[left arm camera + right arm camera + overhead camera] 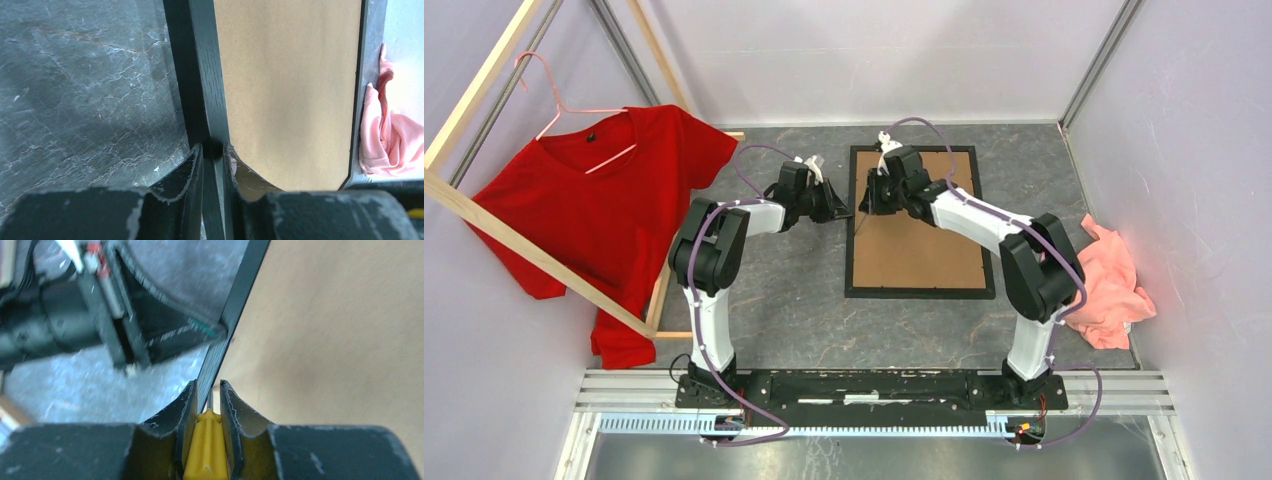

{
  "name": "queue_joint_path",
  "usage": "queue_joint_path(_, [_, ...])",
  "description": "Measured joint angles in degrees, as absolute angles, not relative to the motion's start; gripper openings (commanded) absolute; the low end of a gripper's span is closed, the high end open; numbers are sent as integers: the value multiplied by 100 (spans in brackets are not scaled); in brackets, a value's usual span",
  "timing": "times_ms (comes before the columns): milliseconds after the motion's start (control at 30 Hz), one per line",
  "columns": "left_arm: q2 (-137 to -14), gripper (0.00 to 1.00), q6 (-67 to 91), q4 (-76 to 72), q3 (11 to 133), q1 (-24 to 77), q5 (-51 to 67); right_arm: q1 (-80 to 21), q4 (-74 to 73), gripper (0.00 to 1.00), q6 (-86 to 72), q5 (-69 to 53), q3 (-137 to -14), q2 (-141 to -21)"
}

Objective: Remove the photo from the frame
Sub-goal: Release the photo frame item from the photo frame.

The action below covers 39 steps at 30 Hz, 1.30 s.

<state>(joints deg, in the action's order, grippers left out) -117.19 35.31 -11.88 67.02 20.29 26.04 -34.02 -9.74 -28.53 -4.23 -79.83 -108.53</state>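
Observation:
The black frame [919, 293] lies face down on the marble table, its brown backing board [919, 250] facing up. The photo is hidden. My left gripper [849, 213] is at the frame's left rail; in the left wrist view this left gripper [214, 147] is shut on the rail of the frame [197, 75], one finger outside it and one over the backing board [290, 90]. My right gripper [869, 195] hovers just beside it. In the right wrist view that right gripper [207, 385] is shut on a yellow-handled screwdriver [207, 445], its metal tip at the inner edge of the frame [240, 295].
A red T-shirt [604, 215] hangs on a pink hanger from a pale wooden rack [534, 255] at the left. A crumpled pink cloth [1114, 285] lies right of the frame. Grey walls close in the table on three sides.

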Motion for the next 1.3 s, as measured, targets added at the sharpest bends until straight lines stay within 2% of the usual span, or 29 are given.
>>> queue_joint_path(300, [-11714, 28, 3529, -1238, 6702, 1990, 2742, -2285, 49, 0, -2989, -2921, -6943, -9727])
queue_joint_path(600, [-11723, 46, 3328, -329, 7489, 1903, 2585, -1341, 1116, 0, -3551, -3712, -5935, -9467])
queue_joint_path(867, [-12182, 48, 3148, 82, 8702, 1892, 2357, -1098, 1455, 0, -3760, -3905, -5741, -9430])
queue_joint_path(1100, [-12761, 48, 3028, 543, 8971, 1896, 2025, -819, 1680, 0, -3948, -3955, -5651, -9345])
queue_joint_path(1300, [-12781, 48, 3004, 670, 9150, 1927, 1940, -738, 1745, 0, -4018, -3962, -5610, -9330])
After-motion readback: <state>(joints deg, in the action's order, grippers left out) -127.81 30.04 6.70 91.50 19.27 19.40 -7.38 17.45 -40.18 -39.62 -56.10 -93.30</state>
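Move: The left hand already pinches the photo frame's left rail; the free stretch to regrip lies about 7 cm ahead, level with it. Farther up that rail, roughly 12 cm ahead and 1 cm right, comes the next tab; the backing board's middle is some 15 cm right and 1 cm back. From the right hand, which holds the screwdriver, that middle lies about 11 cm right, 1 cm back and 10 cm below. Open the left gripper to let go of the rail, lift over and forward along it, then come down some 7 cm farther on with the fingers still open, one either side of the rail. Draw the right hand, keeping its grip on the screwdriver, briefly back, then up and about 13 cm right over the backing board, its left side rolling up some 30 degrees. ##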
